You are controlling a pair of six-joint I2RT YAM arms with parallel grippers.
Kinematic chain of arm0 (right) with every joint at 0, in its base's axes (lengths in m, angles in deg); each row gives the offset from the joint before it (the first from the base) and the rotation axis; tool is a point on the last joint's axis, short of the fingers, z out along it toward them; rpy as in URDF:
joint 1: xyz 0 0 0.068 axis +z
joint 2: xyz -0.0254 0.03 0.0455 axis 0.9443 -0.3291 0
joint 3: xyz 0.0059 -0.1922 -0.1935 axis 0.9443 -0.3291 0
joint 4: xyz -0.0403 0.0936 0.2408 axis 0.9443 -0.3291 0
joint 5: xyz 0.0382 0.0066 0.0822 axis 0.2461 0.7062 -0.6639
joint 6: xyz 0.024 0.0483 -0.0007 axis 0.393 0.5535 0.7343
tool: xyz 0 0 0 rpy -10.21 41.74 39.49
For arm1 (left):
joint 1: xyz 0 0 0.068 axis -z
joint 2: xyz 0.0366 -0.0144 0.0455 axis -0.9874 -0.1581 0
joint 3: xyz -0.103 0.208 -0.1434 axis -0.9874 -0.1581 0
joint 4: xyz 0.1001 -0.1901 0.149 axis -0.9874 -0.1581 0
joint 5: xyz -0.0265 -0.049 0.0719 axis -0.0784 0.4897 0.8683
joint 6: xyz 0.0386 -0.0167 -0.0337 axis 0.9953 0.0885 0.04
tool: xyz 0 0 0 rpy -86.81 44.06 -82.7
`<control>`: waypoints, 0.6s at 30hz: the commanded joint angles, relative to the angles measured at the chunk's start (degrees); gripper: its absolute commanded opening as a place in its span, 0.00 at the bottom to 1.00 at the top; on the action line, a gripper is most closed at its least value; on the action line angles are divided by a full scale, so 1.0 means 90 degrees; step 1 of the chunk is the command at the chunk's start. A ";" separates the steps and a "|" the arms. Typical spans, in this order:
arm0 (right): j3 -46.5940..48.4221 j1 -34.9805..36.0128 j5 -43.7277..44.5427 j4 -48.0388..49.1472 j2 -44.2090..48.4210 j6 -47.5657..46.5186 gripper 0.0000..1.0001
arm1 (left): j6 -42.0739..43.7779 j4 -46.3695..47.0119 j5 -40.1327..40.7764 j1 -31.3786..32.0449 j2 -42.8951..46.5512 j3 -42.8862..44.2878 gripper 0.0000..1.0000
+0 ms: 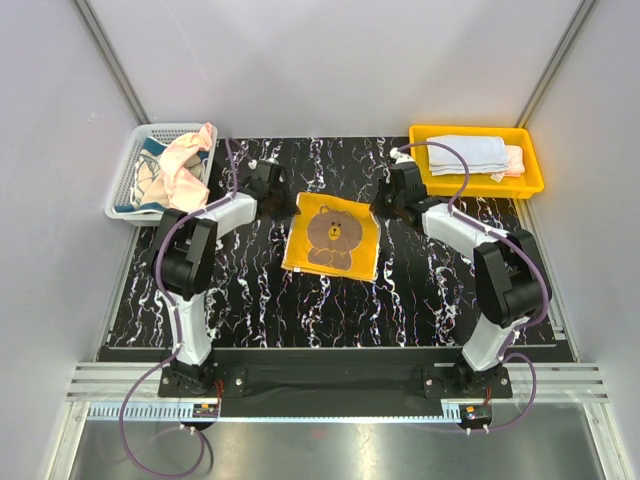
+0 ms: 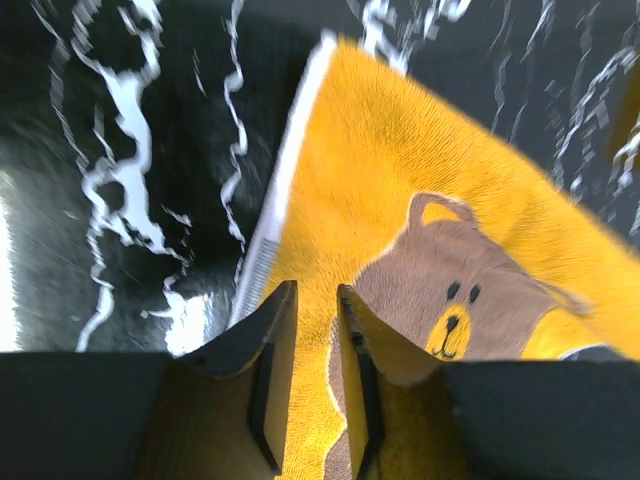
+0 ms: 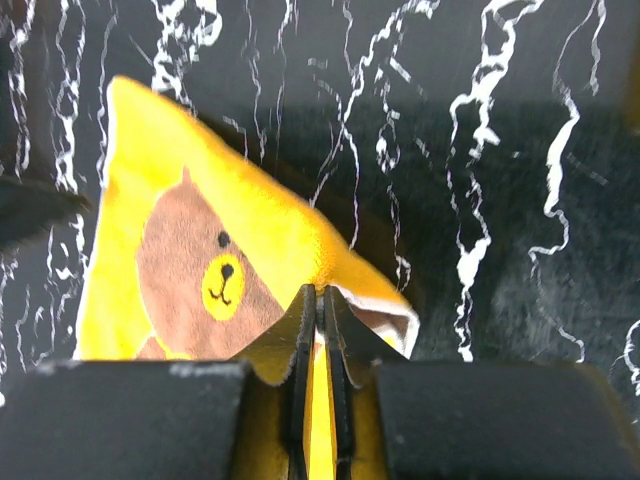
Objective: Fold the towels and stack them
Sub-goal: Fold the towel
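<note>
A yellow-orange towel with a brown bear lies spread on the black marbled table. My left gripper is over its far left corner. In the left wrist view the jaws stand a little apart, with the towel flat below them and nothing pinched. My right gripper is at the far right corner. In the right wrist view it is shut on the towel's edge, and the corner is raised and curled. A pink towel hangs over the basket.
A white mesh basket at the far left holds the pink towel and a cream-teal one. A yellow tray at the far right holds a folded white/pale blue towel on a pink one. Grey walls enclose the table.
</note>
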 commanded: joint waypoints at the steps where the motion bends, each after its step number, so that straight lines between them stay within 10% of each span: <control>1: -0.0091 0.0158 -0.0092 0.0414 0.0382 -0.0006 0.12 | -0.0111 -0.0025 0.0011 -0.0262 0.0466 0.0229 0.31; 18: -0.0677 0.0675 0.0084 0.0873 0.0597 -0.0006 0.12 | 0.0386 -0.1030 -0.0380 -0.0448 -0.0939 0.2270 0.54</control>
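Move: The left hand hovers low over the towel's left edge; the far left corner lies about 6 cm ahead, 1 cm to its right and 4 cm below, the towel's middle 8 cm to its right, 4 cm back and also 4 cm below. The right hand already holds the towel's far right part lifted: from it the towel's middle is roughly 7 cm left, 4 cm back and 8 cm lower, the far left corner some 15 cm left, 6 cm ahead and 8 cm down. Forward and up goes the left hand, about 6 cm out and 5 cm higher, swinging a little left and partly back on the way while its fingers open to roughly half, ending empty above the far left corner area. The right hand keeps its pinch and draws the lifted towel some 4 cm left and back, level, over towards the towel's middle, turning slightly counter-clockwise. ##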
